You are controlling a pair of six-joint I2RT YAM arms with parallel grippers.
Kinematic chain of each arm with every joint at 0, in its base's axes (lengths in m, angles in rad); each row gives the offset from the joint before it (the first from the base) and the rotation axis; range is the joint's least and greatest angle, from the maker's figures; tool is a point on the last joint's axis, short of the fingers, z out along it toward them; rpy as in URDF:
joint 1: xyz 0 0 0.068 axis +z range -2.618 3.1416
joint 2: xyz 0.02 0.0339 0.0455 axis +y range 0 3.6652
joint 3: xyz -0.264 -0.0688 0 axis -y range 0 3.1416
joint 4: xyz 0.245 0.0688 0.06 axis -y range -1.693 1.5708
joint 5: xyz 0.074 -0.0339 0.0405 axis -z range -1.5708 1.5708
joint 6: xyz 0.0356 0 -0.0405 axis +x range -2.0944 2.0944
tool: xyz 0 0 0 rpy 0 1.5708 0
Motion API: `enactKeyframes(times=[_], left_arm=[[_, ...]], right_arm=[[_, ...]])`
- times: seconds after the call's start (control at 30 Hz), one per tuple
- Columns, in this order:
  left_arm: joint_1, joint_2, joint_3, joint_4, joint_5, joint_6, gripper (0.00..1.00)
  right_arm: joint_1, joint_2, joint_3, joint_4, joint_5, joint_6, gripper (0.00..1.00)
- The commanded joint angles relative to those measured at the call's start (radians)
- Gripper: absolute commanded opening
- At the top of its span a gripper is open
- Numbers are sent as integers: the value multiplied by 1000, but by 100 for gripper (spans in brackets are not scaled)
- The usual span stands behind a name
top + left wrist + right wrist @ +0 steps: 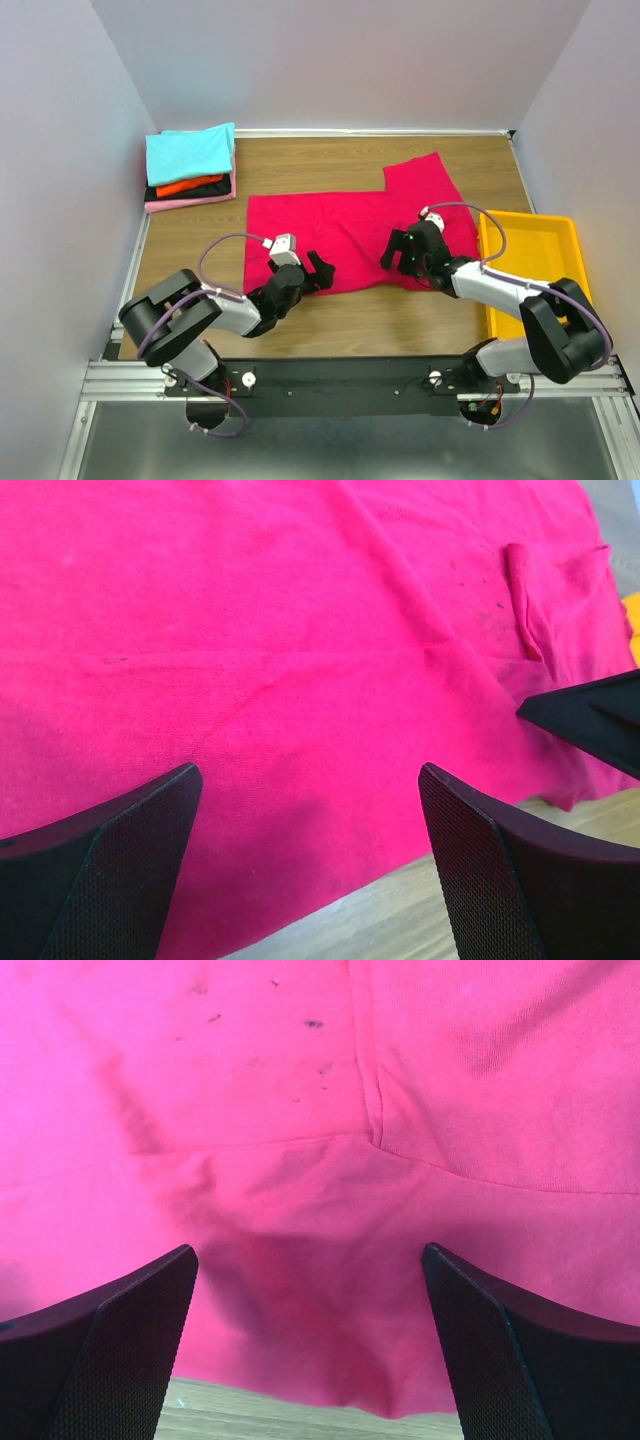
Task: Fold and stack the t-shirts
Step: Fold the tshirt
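A large crimson t-shirt (350,225) lies spread flat across the middle of the wooden table, one sleeve reaching to the back right. At its near left edge hovers my left gripper (318,272), open, with the cloth's hem (300,780) between its fingers. My right gripper (397,252) hangs open over the near right edge, where the crimson cloth (320,1290) bulges up in a fold. Neither gripper holds anything. A stack of folded t-shirts (190,168) sits at the back left: cyan on top, then orange-red, black and pink.
A yellow plastic bin (530,265) stands at the right edge of the table, close beside the right arm. Grey walls close in the table on the left, back and right. Bare wood (400,320) shows between the shirt and the arm bases.
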Motion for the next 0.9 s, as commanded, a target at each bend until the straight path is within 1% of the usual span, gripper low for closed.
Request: enactKeyframes(times=[0.0,0.13,0.2,0.27,0.37,0.53,0.67,0.73,0.87], left_arm=[[2,-21,-82,-189,-40,-85,98],[-4,-64,-106,-227,-53,-120,98],[-5,-94,-114,-296,-78,-167,98],[-11,-119,-120,-320,-79,-185,98],[-40,-166,-125,-374,-95,-215,98],[-59,-219,-82,-488,-121,-237,98],[-60,-233,-72,-523,-119,-252,98],[-60,-248,-69,-535,-121,-251,98],[-62,-309,-5,-627,-170,-212,98]], right_arm=[[17,-1,-44,-7,-47,64,100],[69,2,-91,-10,-19,116,100],[98,2,-110,-22,-2,155,100],[113,3,-124,-41,30,182,100],[139,-17,-151,-82,59,225,100],[165,-79,-153,-179,116,275,100],[165,-164,-161,-251,145,289,100],[165,-184,-159,-257,145,285,100],[165,-216,-121,-269,166,254,100]])
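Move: The t-shirt's middle lies about 9 cm ahead and 16 cm to the right of the left hand, just below fingertip level. From the right hand it is some 3 cm ahead and 18 cm to the left, with the shirt's sleeve around 19 cm ahead and 3 cm to the right. The yellow bin's middle is roughly 34 cm to the right hand's right and 6 cm back. Both open grippers keep their fingertips down on the t-shirt and drag it back towards the bases at steady height, the left hand going about 3 cm back and as far to its left while tipping its fingers a little further down and turning slightly counter-clockwise. The right hand first sweeps nearly 3 cm left as it starts back, then comes back to the right while still pulling, ending about 5 cm farther back, fingers wide open throughout. ##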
